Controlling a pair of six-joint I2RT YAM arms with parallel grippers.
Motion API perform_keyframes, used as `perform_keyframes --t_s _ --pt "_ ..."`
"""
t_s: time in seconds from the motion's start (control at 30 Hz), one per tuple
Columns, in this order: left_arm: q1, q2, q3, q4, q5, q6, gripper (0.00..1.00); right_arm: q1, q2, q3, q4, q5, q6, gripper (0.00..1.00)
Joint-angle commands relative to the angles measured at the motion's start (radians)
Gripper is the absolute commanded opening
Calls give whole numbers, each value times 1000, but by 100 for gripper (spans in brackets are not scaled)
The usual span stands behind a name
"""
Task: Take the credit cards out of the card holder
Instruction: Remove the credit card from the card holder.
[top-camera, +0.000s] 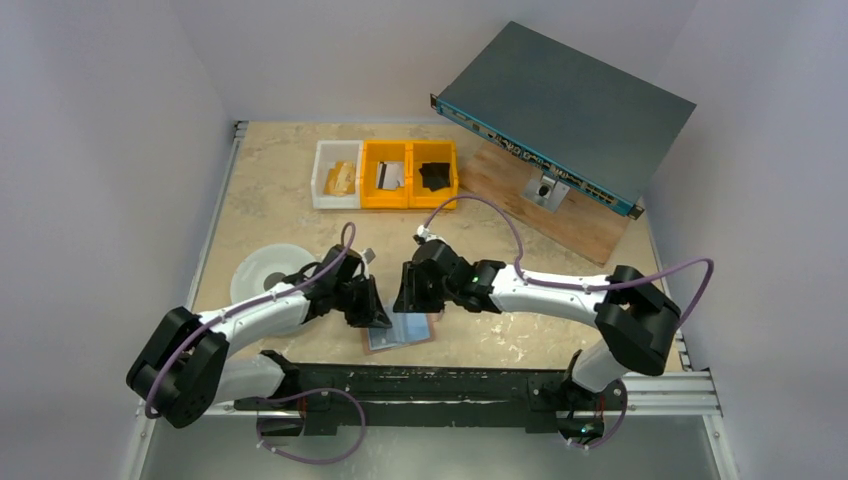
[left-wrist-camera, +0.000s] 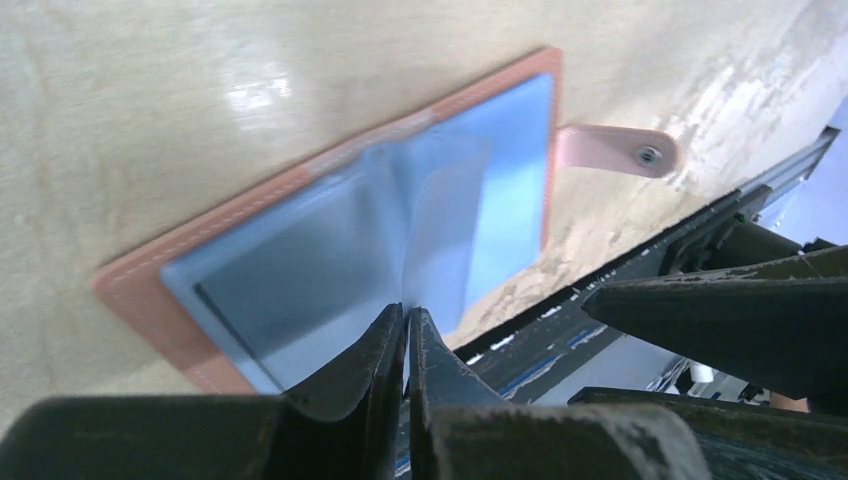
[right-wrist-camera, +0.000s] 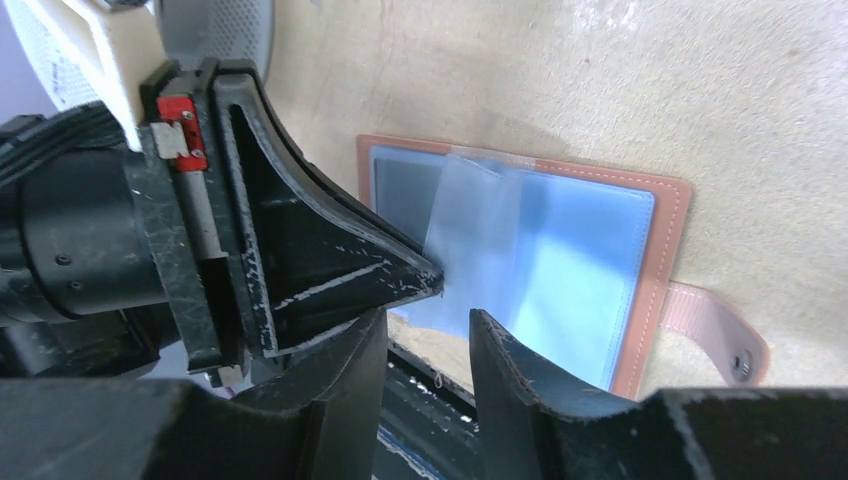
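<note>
The card holder (top-camera: 402, 332) lies open on the table near the front edge, with a pinkish-tan rim (left-wrist-camera: 150, 290), pale blue inner faces (right-wrist-camera: 590, 260) and its snap tab (right-wrist-camera: 715, 330) flat on the table. A thin see-through plastic sleeve rises from its middle fold. My left gripper (left-wrist-camera: 408, 312) is shut on that sleeve's (right-wrist-camera: 475, 225) near edge. My right gripper (right-wrist-camera: 428, 330) stands open just beside the left fingertips (right-wrist-camera: 425, 275), with nothing between its fingers. In the top view both grippers (top-camera: 378, 312) (top-camera: 408, 297) meet over the holder and hide the sleeve.
At the back stand a white bin (top-camera: 335, 175) and two yellow bins (top-camera: 385, 175) (top-camera: 435, 172). A grey rack box (top-camera: 565, 110) rests on a wooden board (top-camera: 560, 215) at the back right. A white round dish (top-camera: 265, 270) lies left. A black rail (top-camera: 420, 385) runs along the near edge.
</note>
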Motion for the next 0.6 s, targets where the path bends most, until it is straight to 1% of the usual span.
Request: perform_keyframes --t_s 0.0,0.13,0.3,0.33,0.43,0.57 --pt "-40 -16 82 -4 2 24 8 -12 -72 44 -87 84 -25 37" --pt "-80 61 123 38 15 8 13 -29 -115 34 -124 122 -30 37" --pt "-112 206 172 127 48 -26 21 -33 -162 12 -163 164 -29 37" --pt "-116 235 180 146 58 -35 24 -33 -173 6 -168 167 -27 37" --pt "-131 295 204 186 76 -50 35 -33 -189 -8 -179 173 -22 37" --pt "-136 313 221 185 70 -56 43 -33 -202 -20 -184 173 -19 37"
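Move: Just under the left fingertips stands the clear flap inside the open card holder, its edge at the fingers and its middle about 2 cm ahead, 1 cm right and 1 cm below. Of the left hand, the card holder's middle is roughly 1 cm back, 2 cm right and 3 cm below; its strap 9 cm right and 1 cm ahead; the plate 20 cm left and 8 cm ahead. From the right hand, the flap is some 6 cm below, 1 cm back and 1 cm left. Opening from nearly shut to a bit under half, the left fingers let go of the clear flap's edge while the hand travels about 6.5 cm right across the card holder, arching up some 2 cm and sinking back to its starting height, so its tips straddle the flap. The right hand, fingers still part open and empty, makes room, backing off about 4.5 cm right and rising 3 cm, with a little forward. ##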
